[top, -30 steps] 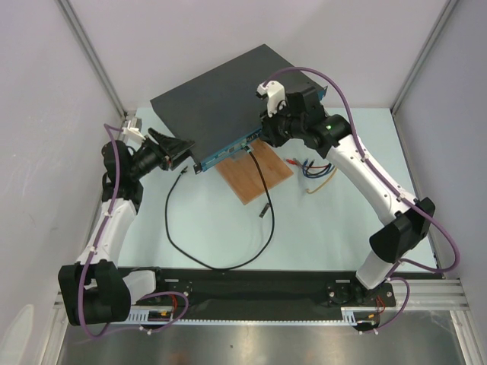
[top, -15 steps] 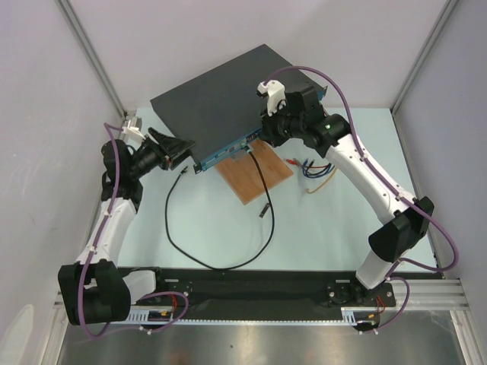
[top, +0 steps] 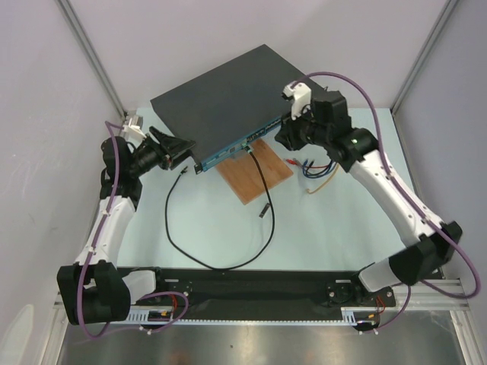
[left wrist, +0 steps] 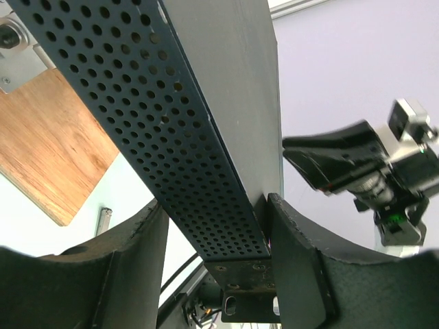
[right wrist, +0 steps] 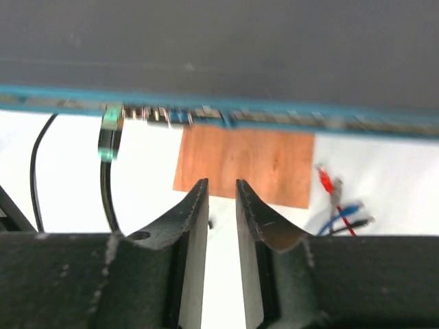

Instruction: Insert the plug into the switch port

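The switch (top: 221, 99) is a flat black box lying at an angle at the back, its teal front face (top: 232, 148) turned toward the arms. The plug (top: 250, 151) sits in a port on that face, seen as a clear greenish plug (right wrist: 110, 133) in the right wrist view. Its black cable (top: 186, 255) loops over the table. My left gripper (top: 183, 148) clamps the switch's left corner, with fingers on both sides of the perforated side wall (left wrist: 171, 137). My right gripper (top: 283, 139) hovers before the front face, right of the plug, with its fingers (right wrist: 195, 205) slightly apart and nothing between them.
A brown wooden board (top: 255, 179) lies under the switch's front edge. Loose red, blue and yellow wires (top: 312, 169) lie right of it. The cable's free end (top: 181, 173) rests near the left gripper. A small dark metal piece (top: 264, 209) lies below the board. Enclosure walls stand on both sides.
My right arm has swung right, away from the plug, which stays in the port. The left arm and the switch have not moved.
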`<state>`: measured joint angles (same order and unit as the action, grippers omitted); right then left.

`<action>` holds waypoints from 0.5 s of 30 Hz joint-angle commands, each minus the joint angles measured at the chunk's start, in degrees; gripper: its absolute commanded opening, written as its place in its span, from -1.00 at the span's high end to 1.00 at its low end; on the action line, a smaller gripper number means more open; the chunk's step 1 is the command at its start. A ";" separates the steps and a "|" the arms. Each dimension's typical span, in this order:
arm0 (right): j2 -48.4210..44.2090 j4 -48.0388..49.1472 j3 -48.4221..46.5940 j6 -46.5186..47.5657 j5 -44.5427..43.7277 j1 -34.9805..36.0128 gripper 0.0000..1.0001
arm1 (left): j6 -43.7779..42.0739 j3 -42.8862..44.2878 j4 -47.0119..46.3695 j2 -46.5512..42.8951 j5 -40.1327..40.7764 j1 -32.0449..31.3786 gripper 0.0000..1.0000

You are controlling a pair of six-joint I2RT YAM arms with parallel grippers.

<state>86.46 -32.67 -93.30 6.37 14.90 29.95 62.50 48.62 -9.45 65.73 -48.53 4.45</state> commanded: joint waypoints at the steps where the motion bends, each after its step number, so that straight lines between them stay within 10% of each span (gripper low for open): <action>1: -8.91 2.87 4.42 -1.18 1.80 -1.91 0.42 | -7.13 3.49 -3.38 0.19 1.51 -2.52 0.11; 15: -20.71 8.31 36.33 -7.43 -4.66 -0.96 -0.01 | -8.53 7.19 3.12 -4.91 0.37 4.07 -0.61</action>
<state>67.44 -28.80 -60.90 1.30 15.00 27.90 56.16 51.55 -4.40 64.47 -48.16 6.33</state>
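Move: The last loose plug lies on the table about 4 cm back of the right hand, 4 cm to its left and some 25 cm below. The black cable passes roughly 2 cm to the right of that plug, and the wooden board's middle is about 14 cm farther out than the plug and 4 cm left of it. The switch port just left is about 2 cm ahead and 5 cm left of the right hand, nearly level. From the left hand, which has the switch's end between its pads, the plug is about 24 cm right, 5 cm back and 25 cm down. Draw the empty right gripper back and to the right, away from the switch front, rising slightly first, then sink it about 11 cm towards the loose plug, tipping the fingers some 10 degrees downward and opening them to about half. Meanwhile open the left fingers to let go of the switch's end, easing that hand about 1.5 cm left and up. ##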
